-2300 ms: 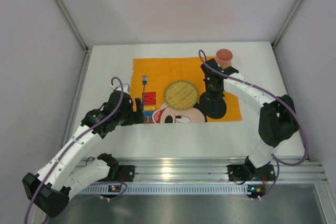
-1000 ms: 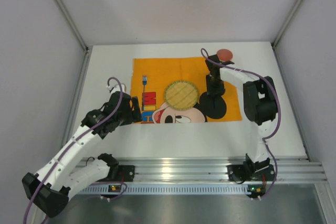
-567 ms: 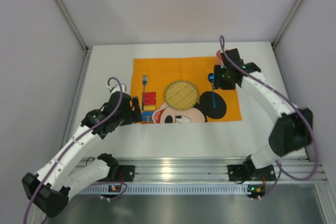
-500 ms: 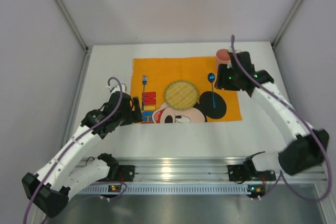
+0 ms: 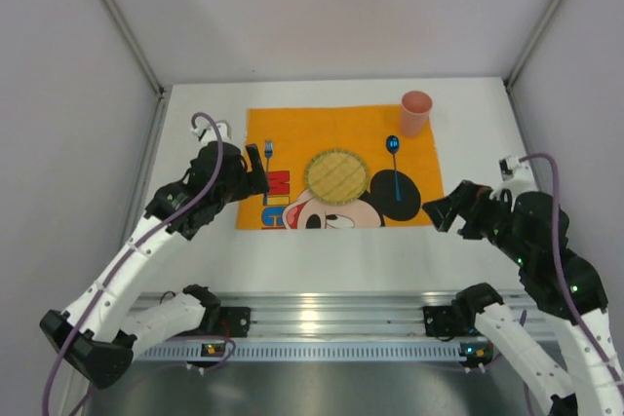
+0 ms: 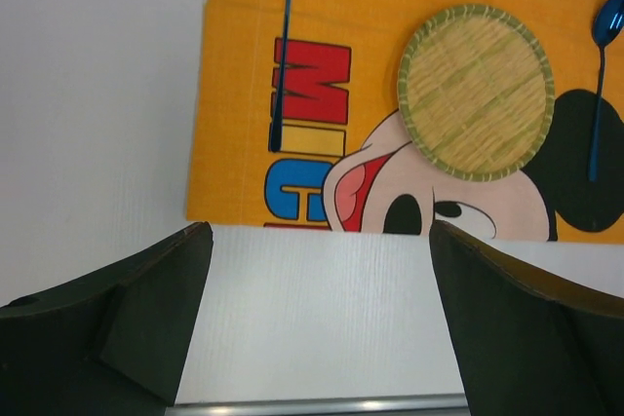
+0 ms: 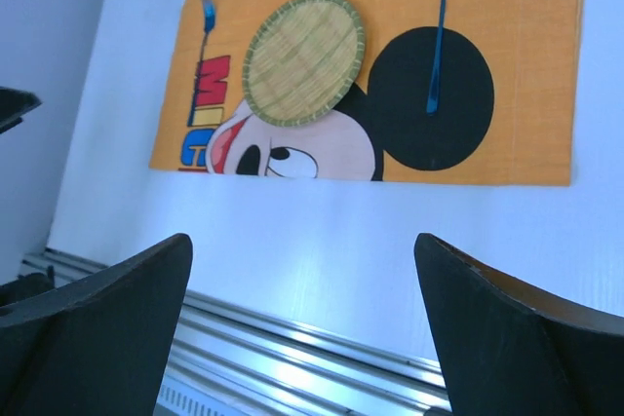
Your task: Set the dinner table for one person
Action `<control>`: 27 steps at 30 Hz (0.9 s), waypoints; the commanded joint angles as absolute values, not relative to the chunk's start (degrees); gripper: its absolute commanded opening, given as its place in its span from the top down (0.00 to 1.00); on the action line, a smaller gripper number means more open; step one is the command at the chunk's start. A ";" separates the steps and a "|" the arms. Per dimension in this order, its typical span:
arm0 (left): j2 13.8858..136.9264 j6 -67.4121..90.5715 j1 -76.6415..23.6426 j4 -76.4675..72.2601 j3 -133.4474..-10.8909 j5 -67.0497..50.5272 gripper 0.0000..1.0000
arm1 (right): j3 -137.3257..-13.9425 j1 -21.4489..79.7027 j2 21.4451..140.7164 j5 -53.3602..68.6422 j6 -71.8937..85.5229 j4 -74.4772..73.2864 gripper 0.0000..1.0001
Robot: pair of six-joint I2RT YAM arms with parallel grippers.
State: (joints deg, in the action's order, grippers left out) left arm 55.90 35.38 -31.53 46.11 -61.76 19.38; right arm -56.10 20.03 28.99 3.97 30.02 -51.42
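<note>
On the white dinner table (image 5: 487,124) lies an orange cartoon-mouse placemat (image 5: 302,129). A round woven plate (image 5: 336,174) sits at its middle, a blue fork (image 5: 268,161) to the left and a blue spoon (image 5: 394,163) to the right. A pink cup (image 5: 415,112) stands upright at the mat's far right corner. My left gripper (image 5: 255,174) hovers open beside the fork. My right gripper (image 5: 439,211) is open near the mat's near right corner, holding nothing. Both wrist views show the fork (image 6: 284,46) (image 7: 204,56), plate (image 6: 476,92) (image 7: 303,57) and spoon (image 6: 600,75) (image 7: 438,26) beyond empty jaws (image 6: 317,241) (image 7: 302,245).
An aluminium rail (image 5: 322,314) runs along the table's near edge and carries both arm bases. Grey enclosure walls (image 5: 78,94) close in the left, right and far sides. Bare white tabletop (image 6: 97,94) lies left of the mat and between mat and rail (image 7: 292,338).
The right arm has let go of the spoon, which now lies on the mat, and has drawn back to the near right with jaws opened. The left gripper shifted slightly farther.
</note>
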 commanded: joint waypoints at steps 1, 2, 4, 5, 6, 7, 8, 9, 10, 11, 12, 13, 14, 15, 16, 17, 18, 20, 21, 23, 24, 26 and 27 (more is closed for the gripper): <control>59.05 31.82 -31.46 36.77 -65.12 24.08 0.02 | -53.89 20.04 22.01 5.10 36.71 -52.38 0.00; 59.41 31.38 -31.46 34.91 -65.21 24.26 0.02 | -52.22 20.13 19.88 2.40 42.74 -51.69 0.02; 59.94 28.05 -31.46 30.09 -64.87 23.82 0.02 | -48.45 20.04 13.21 -1.65 46.57 -51.50 0.01; 59.94 27.34 -31.46 28.58 -64.34 24.86 0.02 | -47.56 20.13 11.18 -2.97 49.63 -52.03 0.00; 59.59 27.77 -31.46 27.69 -62.94 26.70 0.02 | -46.59 20.04 6.99 -2.64 49.74 -52.12 0.00; 59.15 27.25 -31.46 25.77 -61.71 29.50 0.02 | -44.41 20.13 4.86 -2.55 49.83 -50.73 0.00; 58.45 25.42 -31.46 22.10 -60.31 30.49 0.02 | -43.43 20.04 3.09 -1.94 49.75 -49.93 0.00; 57.40 24.27 -31.55 18.84 -58.55 31.37 0.01 | -42.63 20.13 1.60 -2.11 49.75 -49.57 0.00; 54.43 22.87 -31.55 15.59 -53.49 32.33 0.01 | -41.50 20.04 0.45 -2.37 49.49 -49.57 0.00; 52.49 18.59 -31.55 7.90 -50.65 32.95 0.02 | -41.14 20.04 0.61 -1.85 47.57 -49.48 0.00; 48.38 16.20 -31.64 4.43 -45.06 32.78 0.01 | -41.13 20.04 2.70 -1.32 45.98 -49.40 0.00; 46.60 14.95 -31.73 2.39 -42.91 33.04 0.01 | -41.48 20.04 4.46 -0.88 44.14 -49.66 0.00; 45.10 13.11 -31.73 1.07 -41.41 33.39 0.02 | -41.83 20.04 6.74 -0.44 40.55 -50.09 0.00; 43.26 12.40 -31.82 2.10 -40.00 33.49 0.02 | -43.05 20.04 11.55 -0.61 38.86 -50.79 0.00; 42.72 12.74 -31.82 4.89 -40.08 33.83 0.02 | -43.68 20.04 14.12 -0.79 37.19 -51.67 0.00; 42.28 14.75 -31.82 7.53 -40.08 34.01 0.02 | -44.29 20.04 16.67 -1.40 34.13 -52.11 0.00; 41.23 16.42 -31.90 12.95 -39.82 33.75 0.02 | -44.82 20.13 20.79 -1.32 32.88 -52.21 0.00; 39.39 22.29 -32.25 16.42 -38.59 32.53 0.02 | -44.91 20.04 24.33 -0.71 29.82 -51.42 0.00; 36.76 23.98 -32.78 17.91 -36.32 30.52 0.02 | -44.74 20.04 26.78 -0.36 28.75 -50.37 0.00; 34.38 28.01 -33.66 18.72 -34.29 28.66 0.01 | -44.82 21.00 28.12 2.02 26.99 -49.57 0.00; 33.15 29.08 -35.05 19.50 -33.32 28.57 0.01 | -44.82 22.14 28.39 1.93 27.50 -49.22 0.00; 32.70 30.66 -37.60 23.71 -33.31 29.44 0.01 | -45.09 24.17 28.13 1.76 27.95 -49.39 0.00; 32.70 31.20 -38.49 25.21 -33.66 30.57 0.01 | -45.35 24.26 27.52 1.24 28.04 -50.00 0.00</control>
State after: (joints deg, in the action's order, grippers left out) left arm 33.01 26.35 -35.97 20.60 -33.87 30.28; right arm -43.16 22.63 29.21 0.80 30.57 -51.81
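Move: Some 18 cm ahead of the right hand, 4 cm to its left and 25 cm below lies the spoon, already on the mat. From that same hand the plate is about 17 cm ahead and 22 cm left, and the cup roughly 31 cm ahead and 2 cm right. For the left hand, the spoon is some 40 cm to the right, about 1 cm ahead and 22 cm down, while the fork lies almost directly below. Sinking some 9 cm is the empty right hand's main move, after it draws back about 4 cm and comes forward again over the bare table in front of the mat; its wrist rolls out and back, ending tipped slightly down. The left hand reaches about 5 cm forward, then returns leftward and lower, fingers tilting up some 20 degrees. Both grippers stay wide open, touching nothing. ##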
